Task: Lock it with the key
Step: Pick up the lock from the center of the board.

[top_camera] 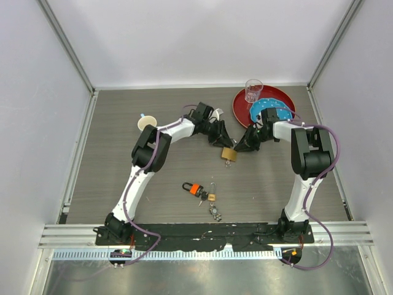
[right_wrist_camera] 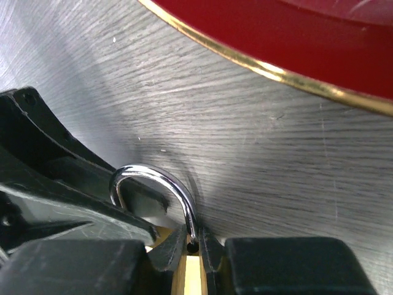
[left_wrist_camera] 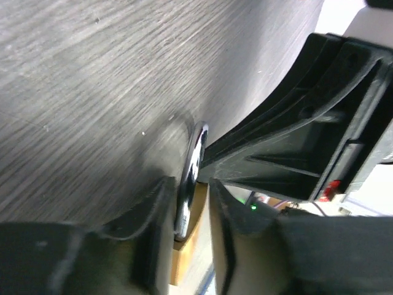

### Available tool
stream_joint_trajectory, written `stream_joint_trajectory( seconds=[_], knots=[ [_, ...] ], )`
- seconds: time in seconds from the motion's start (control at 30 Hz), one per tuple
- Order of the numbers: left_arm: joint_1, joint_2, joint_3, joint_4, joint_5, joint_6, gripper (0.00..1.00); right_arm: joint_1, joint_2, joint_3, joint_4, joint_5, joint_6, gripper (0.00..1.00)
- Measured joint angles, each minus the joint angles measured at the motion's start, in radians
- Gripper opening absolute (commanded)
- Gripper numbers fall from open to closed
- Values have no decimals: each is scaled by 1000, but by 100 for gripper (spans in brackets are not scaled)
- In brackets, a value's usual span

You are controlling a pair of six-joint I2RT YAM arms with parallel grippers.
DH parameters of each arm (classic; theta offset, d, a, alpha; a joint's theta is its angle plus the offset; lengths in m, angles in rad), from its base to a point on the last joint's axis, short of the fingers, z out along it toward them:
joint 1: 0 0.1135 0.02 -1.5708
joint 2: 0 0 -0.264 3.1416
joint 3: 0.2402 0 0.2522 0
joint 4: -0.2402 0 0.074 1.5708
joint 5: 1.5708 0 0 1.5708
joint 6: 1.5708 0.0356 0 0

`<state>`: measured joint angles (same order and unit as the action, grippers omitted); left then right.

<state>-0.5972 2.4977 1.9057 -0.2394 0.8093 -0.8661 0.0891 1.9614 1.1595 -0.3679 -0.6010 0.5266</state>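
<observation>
The big brass padlock (top_camera: 228,153) sits mid-table between my two grippers. My left gripper (top_camera: 222,142) comes at it from the left. In the left wrist view its jaws (left_wrist_camera: 187,190) flank the chrome shackle (left_wrist_camera: 195,153) and press the brass body (left_wrist_camera: 184,258). My right gripper (top_camera: 241,147) comes from the right, and its jaws (right_wrist_camera: 193,236) are shut on the chrome shackle. The shackle (right_wrist_camera: 153,175) arches up, one end right at its hole. A small padlock with an orange body and a black shackle lies loose nearer the bases, away from both grippers.
A tiny brass padlock (top_camera: 211,197) with a silver keychain (top_camera: 215,212) lies beside the orange padlock. A red plate (top_camera: 242,110) at the back right holds a clear glass (top_camera: 253,90) and a blue dish (top_camera: 270,109). A paper cup (top_camera: 145,123) stands at the left.
</observation>
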Motion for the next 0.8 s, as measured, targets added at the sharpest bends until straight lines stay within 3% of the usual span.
stream_joint_trajectory(
  seconds=[0.03,0.07,0.4,0.6,0.8],
  knots=[
    [-3,2,0,-2,0,8,15,0,2,3,-1,-1,0,18],
    [-5,5,0,-7,-1,16,0,0,3,5,-1,-3,1,18],
    [-10,11,48,-101,-25,83,0,6,-6,19,-13,7,2,32],
    [13,-14,54,-163,-59,94,0,8,-104,49,-64,14,-2,41],
    [75,-84,113,-264,-94,134,0,-2,-237,135,-101,5,-2,59]
  ],
)
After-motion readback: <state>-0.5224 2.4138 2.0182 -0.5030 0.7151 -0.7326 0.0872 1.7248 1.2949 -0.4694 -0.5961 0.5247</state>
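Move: The brass padlock's middle is about 2 cm back, 1 cm right and 2 cm below the left hand, its shackle between the still-open left fingers. From the right hand, at the shackle's other side, it lies some 2 cm back and 3 cm left, at roughly the same height. The red plate is about 15 cm ahead and 13 cm right of the left hand; the small brass lock is 18 cm back and 7 cm left of it. Left fingers pinch the shackle and lift forward-left some 7 cm; right lets go and rises about 12 cm. ##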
